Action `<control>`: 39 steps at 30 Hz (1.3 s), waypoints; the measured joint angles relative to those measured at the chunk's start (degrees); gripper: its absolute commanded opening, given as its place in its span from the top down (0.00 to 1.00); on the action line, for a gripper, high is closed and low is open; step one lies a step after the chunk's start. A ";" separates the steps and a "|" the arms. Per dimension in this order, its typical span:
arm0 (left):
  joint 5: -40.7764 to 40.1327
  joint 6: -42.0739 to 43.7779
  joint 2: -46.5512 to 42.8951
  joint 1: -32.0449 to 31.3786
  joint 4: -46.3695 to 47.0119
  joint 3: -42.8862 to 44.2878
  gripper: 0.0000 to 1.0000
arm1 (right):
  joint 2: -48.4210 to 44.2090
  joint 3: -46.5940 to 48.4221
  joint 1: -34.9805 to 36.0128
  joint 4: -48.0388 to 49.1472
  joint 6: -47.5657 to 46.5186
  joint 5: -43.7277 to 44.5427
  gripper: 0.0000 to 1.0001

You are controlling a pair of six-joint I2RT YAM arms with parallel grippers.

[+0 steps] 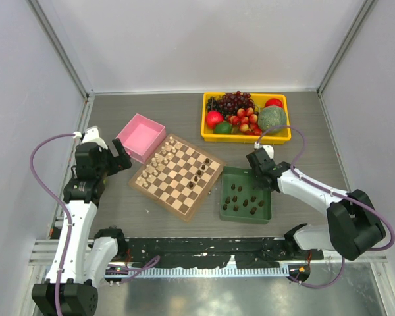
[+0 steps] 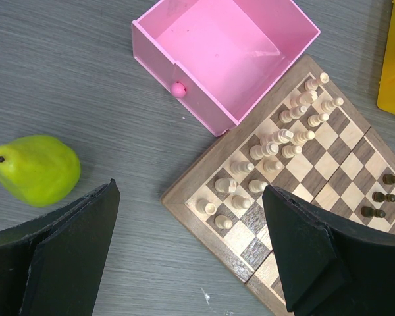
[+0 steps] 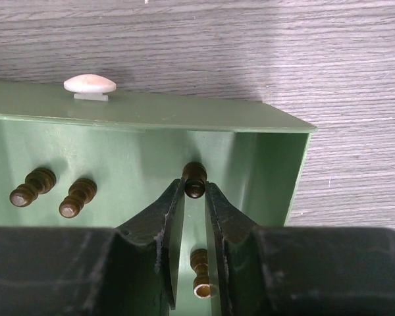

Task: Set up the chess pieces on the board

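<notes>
The board (image 1: 184, 199) lies at mid-table, with cream pieces (image 1: 159, 161) along its left side and a few dark chess pieces (image 1: 199, 172) near its right side. More dark chess pieces (image 1: 242, 199) lie in the green tray (image 1: 247, 217). My right gripper (image 3: 195, 187) is inside that tray, its fingertips pinched on the head of one upright dark chess piece (image 3: 195, 176). Another piece (image 3: 201, 270) lies under the jaws, and two (image 3: 33, 186) stand to the left. My left gripper (image 2: 191, 191) hangs open over the board's left corner (image 2: 184, 197), holding nothing.
A pink box (image 1: 140, 137) touches the board's far-left edge. A yellow bin of fruit (image 1: 246, 117) sits at the back right. A green pear (image 2: 36, 169) lies on the table left of the board. The green tray's wall carries a white knob (image 3: 89, 84).
</notes>
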 measured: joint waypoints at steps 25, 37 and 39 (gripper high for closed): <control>0.02 0.00 0.00 0.00 0.00 0.00 0.01 | -5.60 12.46 6.05 -3.10 -2.93 -1.79 0.80; 0.04 0.00 -0.02 0.02 0.00 0.00 0.01 | 14.88 29.44 31.93 0.57 0.50 -0.61 0.80; 0.04 0.00 -0.02 0.00 0.00 0.00 0.01 | 18.78 31.30 33.73 0.76 0.50 -0.63 0.80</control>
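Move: In the far right part of the green tray, the right hand already has a dark pawn between its fingertips. The empty square for it, next in the row of dark pawns, lies about 27 cm left and 3 cm back, roughly 1 cm higher. The last placed pawn stands around 25 cm left and 1 cm back; another dark piece remains in the tray 2 cm back, straight in line. From the left hand, the square is some 24 cm right, 4 cm back and 15 cm below. Lifting the pinched pawn out of the green tray, the right hand rises about 13 cm, then sweeps some 26 cm left over the tray's side to the board, already sinking by about 4 cm towards the open square as it arrives. The hand turns about 35 degrees counter-clockwise on the way, and the grip on the pawn firms up. ##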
